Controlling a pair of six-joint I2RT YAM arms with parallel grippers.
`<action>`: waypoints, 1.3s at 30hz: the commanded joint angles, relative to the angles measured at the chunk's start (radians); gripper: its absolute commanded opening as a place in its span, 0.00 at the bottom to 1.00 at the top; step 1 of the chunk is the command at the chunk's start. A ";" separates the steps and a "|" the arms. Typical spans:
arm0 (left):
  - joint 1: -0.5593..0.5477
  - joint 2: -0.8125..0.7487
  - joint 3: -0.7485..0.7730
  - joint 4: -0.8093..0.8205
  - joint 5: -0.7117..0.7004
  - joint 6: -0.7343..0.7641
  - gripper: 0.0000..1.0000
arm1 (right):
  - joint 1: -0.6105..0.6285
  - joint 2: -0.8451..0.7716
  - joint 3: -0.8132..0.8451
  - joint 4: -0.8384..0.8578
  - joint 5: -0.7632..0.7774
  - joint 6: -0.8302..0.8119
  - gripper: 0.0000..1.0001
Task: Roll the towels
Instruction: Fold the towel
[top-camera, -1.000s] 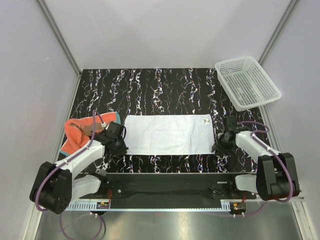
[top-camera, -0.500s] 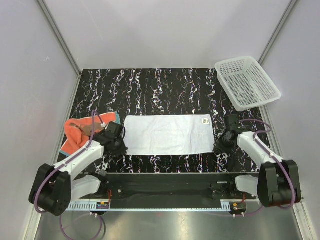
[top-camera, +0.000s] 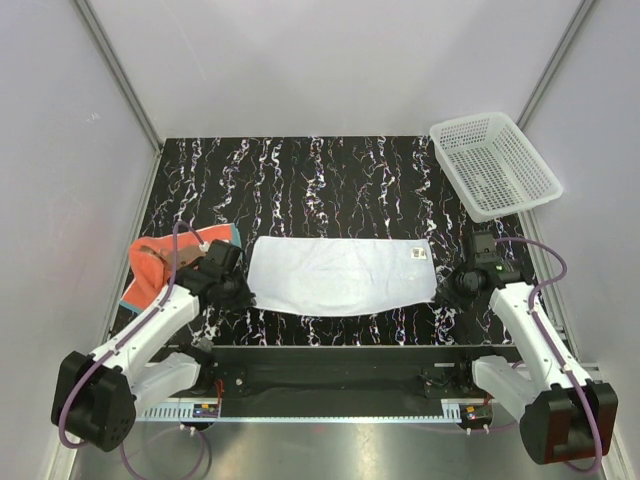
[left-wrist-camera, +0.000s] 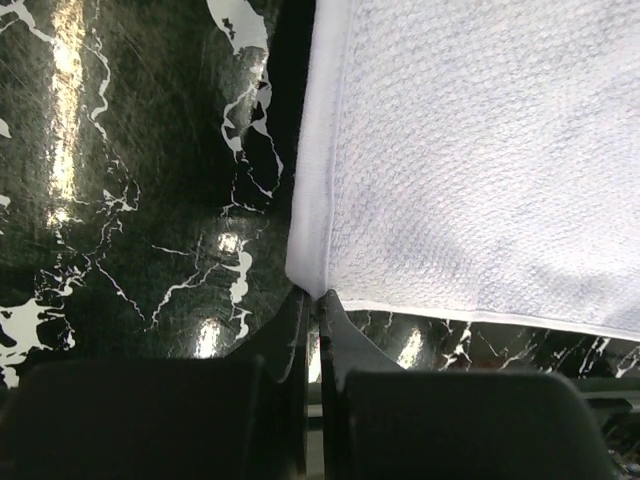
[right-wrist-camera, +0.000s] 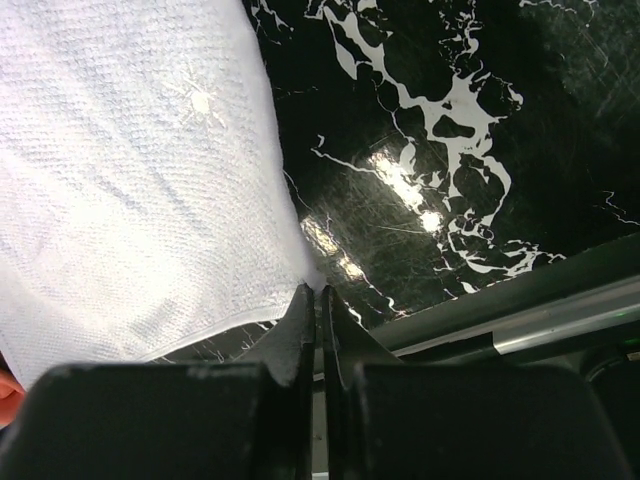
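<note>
The white towel (top-camera: 338, 275) lies spread across the middle of the black marbled table, its near edge lifted and sagging between the two arms. My left gripper (top-camera: 243, 296) is shut on the towel's near left corner (left-wrist-camera: 308, 280). My right gripper (top-camera: 447, 290) is shut on the near right corner (right-wrist-camera: 305, 270). A small label (top-camera: 418, 253) shows near the towel's far right corner. The orange-red towel (top-camera: 155, 265) with teal edging lies crumpled at the left, partly under the left arm.
A white mesh basket (top-camera: 494, 164) stands at the back right corner. The metal rail (top-camera: 330, 355) with the arm bases runs along the near edge. Grey walls close in the table on three sides.
The right gripper closed on the towel's near right corner. Both grippers then rose with their corners, lifting the near edge, and the towel shifted slightly right.
</note>
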 joint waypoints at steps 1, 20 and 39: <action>0.002 -0.001 0.099 -0.034 0.033 0.017 0.00 | 0.006 0.016 0.059 0.003 0.023 0.013 0.00; 0.098 0.430 0.536 -0.065 -0.010 0.213 0.00 | 0.005 0.476 0.408 0.119 0.110 -0.160 0.00; 0.158 0.678 0.694 -0.081 0.009 0.279 0.00 | -0.024 0.679 0.517 0.165 0.121 -0.195 0.00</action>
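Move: Both grippers already hold the white towel's near corners, left about 4 cm and right about 8 cm above the table. From the left hand, the towel's far-left corner lies some 17 cm ahead and 1 cm right; the orange towel is about 9 cm ahead, 16 cm left. From the right hand, the far-right corner is some 17 cm ahead and 2 cm left, the label about 13 cm ahead and 4 cm left, the basket roughly 32 cm ahead, 14 cm right. Keep both grippers shut on the white towel's near corners and carry them forward together, about 15 cm, over the towel towards its far edge. Let the left hand arc up some 7 cm early on, then sink by more than half of that; take the right up only a couple of centimetres before easing down. Let the wrists turn only slightly. ##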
